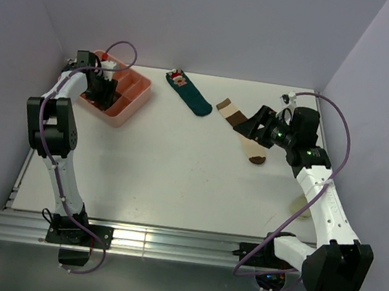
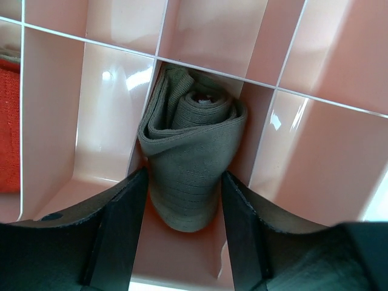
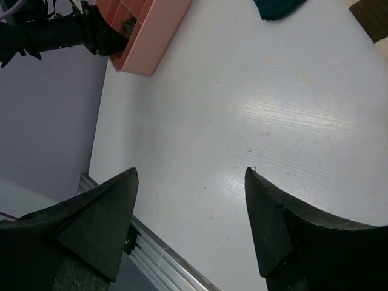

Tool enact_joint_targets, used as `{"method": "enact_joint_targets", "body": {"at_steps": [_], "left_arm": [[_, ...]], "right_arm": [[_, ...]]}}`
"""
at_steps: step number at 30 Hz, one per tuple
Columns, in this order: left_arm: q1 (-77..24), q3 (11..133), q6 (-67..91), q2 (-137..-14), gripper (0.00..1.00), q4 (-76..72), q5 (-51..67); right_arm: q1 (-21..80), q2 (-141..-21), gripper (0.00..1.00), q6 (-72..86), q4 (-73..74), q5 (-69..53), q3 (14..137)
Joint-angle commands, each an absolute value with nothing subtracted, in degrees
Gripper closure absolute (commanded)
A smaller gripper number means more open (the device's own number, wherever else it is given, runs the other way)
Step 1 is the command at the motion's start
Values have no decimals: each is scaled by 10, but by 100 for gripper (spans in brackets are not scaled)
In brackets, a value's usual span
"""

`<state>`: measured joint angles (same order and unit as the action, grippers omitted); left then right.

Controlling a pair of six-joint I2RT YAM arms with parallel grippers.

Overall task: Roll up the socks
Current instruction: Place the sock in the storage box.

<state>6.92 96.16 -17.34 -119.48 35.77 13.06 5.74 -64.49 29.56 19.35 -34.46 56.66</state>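
Observation:
The plain grey-green sock (image 2: 191, 139) lies rolled up in one compartment of the pink tray (image 2: 109, 121). My left gripper (image 2: 185, 176) reaches down into that compartment at the table's far left (image 1: 104, 92). It is open, one finger on each side of the roll and at most brushing it. The cream sock with brown and tan bands (image 1: 250, 149) lies flat at the right of the table. My right gripper (image 1: 257, 126) hovers over its middle, open and empty (image 3: 191, 171). Only a brown corner of the banded sock (image 3: 371, 19) shows in the right wrist view.
A dark teal sock with a red-and-white figure (image 1: 188, 93) lies at the back, between the pink tray (image 1: 132, 104) and the banded sock. Something red (image 2: 8, 121) fills a neighbouring tray compartment. Walls close in on the left, back and right.

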Motion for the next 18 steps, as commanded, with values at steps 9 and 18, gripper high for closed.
{"method": "enact_joint_targets", "body": {"at_steps": [9,18], "left_arm": [[65,978,-143,-1124,40,356,137],[65,957,-100,-1109,41,272,187]], "right_arm": [[52,-629,23,295,166,-364,562],[53,-617,23,301,157,-364,548]]}}
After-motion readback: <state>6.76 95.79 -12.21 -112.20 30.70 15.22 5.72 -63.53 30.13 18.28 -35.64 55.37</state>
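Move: The rolled brown sock already lies in its box compartment, between the open left fingertips, its middle about 2 cm ahead and 2 cm below the hand. The red sock's compartment is about 5 cm ahead and 12 cm left; the white sock is roughly 14 cm ahead and 3 cm left, both a few centimetres lower. From the idle right hand, the brown sock lies some 58 cm left, 20 cm ahead and 20 cm lower. The left hand, fingers staying open, rises about 7 cm away from the rolled brown sock, tilting some 10 degrees. ##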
